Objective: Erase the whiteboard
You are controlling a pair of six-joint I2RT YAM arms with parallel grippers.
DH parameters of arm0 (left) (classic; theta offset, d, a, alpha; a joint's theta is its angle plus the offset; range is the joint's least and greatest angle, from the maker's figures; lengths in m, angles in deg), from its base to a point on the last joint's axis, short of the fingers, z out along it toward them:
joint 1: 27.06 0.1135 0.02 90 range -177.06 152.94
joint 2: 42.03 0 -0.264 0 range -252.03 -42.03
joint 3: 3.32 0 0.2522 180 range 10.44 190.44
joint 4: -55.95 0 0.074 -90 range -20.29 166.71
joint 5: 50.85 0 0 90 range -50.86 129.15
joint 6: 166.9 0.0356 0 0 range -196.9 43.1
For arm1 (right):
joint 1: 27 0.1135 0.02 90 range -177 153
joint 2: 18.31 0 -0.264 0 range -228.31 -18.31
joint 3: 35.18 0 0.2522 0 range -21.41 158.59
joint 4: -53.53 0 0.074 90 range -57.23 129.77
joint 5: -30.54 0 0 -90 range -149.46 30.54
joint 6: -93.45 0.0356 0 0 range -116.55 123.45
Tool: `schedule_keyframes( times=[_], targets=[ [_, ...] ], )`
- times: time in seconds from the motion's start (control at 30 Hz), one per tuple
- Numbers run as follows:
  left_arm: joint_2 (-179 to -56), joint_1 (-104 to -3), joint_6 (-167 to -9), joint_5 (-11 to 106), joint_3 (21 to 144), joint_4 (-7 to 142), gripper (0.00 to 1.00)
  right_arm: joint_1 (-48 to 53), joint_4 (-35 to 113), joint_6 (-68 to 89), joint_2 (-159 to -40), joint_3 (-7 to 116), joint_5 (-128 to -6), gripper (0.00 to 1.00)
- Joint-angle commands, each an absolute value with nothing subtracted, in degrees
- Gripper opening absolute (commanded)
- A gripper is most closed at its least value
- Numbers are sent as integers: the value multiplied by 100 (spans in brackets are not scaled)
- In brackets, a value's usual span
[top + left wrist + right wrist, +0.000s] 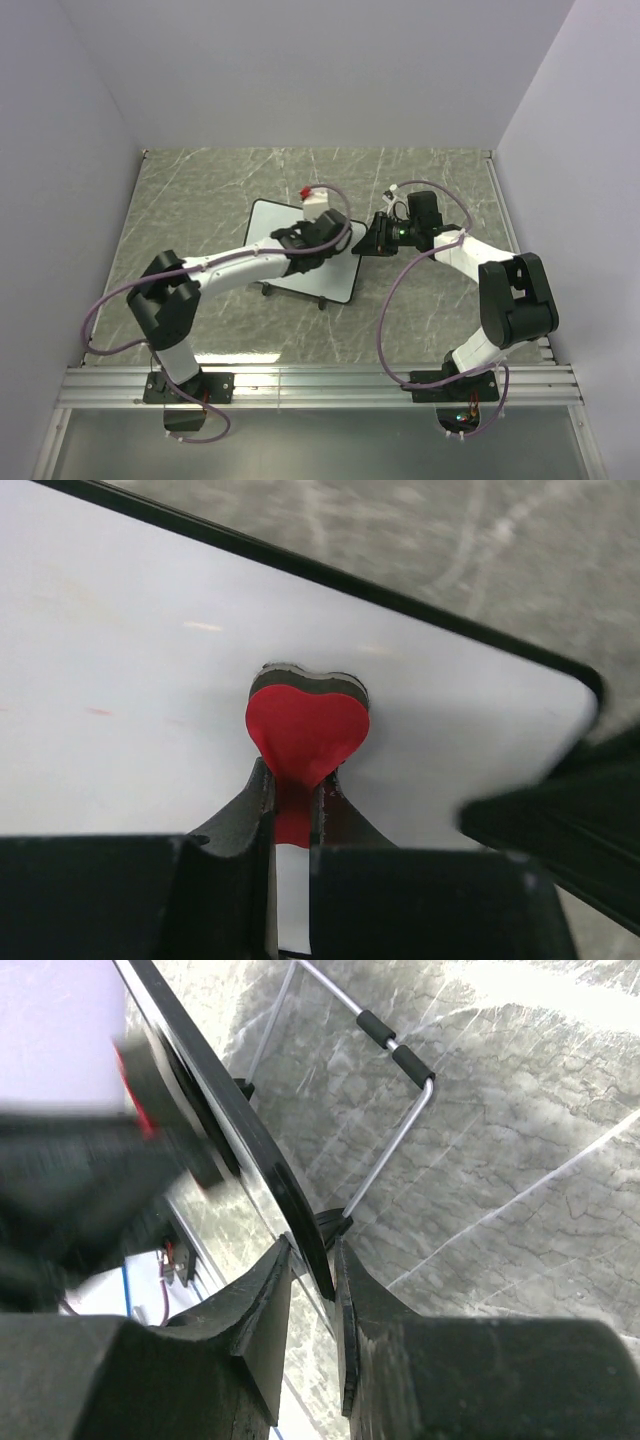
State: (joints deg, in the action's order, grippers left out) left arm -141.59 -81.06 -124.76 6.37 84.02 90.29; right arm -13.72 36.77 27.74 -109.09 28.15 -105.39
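Observation:
The whiteboard [275,225] stands tilted on its wire stand in the middle of the table. My left gripper [312,222] is shut on a red heart-shaped eraser [305,725] and presses its dark felt face on the white surface [130,650] near the board's far edge. The eraser is hidden under my left gripper in the top view [307,192]. A faint red mark [100,711] remains at the left. My right gripper [372,238] is shut on the board's right edge, and the black frame [215,1110] runs between its fingertips [312,1255].
The board's wire stand [400,1130] with black feet rests on the grey marbled table [200,200]. White walls close the left, back and right. An aluminium rail [320,385] runs along the near edge by the arm bases.

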Motion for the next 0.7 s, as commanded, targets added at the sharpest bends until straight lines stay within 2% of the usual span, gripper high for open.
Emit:
schedule_keyframes(
  times=[0.0, 0.43, 0.67],
  targets=[
    [-13696, -7515, -12481, 417, 8014, 9168, 0, -1408, 3248, 2603, -10822, 2754, -9822, 0],
    [-12807, -5950, -12340, 390, 7249, 9291, 0, -1364, 3116, 2551, -10681, 2754, -9769, 0],
    [-12456, -5852, -12164, 873, 6801, 8958, 0, -1364, 3090, 2551, -10620, 2728, -9725, 0]
  ],
)
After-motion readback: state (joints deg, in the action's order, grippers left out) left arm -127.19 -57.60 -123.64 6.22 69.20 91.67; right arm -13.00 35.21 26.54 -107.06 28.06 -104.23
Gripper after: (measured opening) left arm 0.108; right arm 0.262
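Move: The left hand, holding the red eraser on the whiteboard, has the board's left edge about 20 cm to its left and 2 cm ahead, a couple of centimetres lower. Faint red marks lie some 7 cm to its left, 1 cm ahead; the board's far right corner is about 9 cm right and 3 cm ahead. From the right hand, still pinching the board's right edge, the left edge lies about 28 cm left and 2 cm ahead, roughly level. Left hand sweeps the eraser about 19 cm left across the whiteboard to its left edge, turning some 25 degrees counter-clockwise. ##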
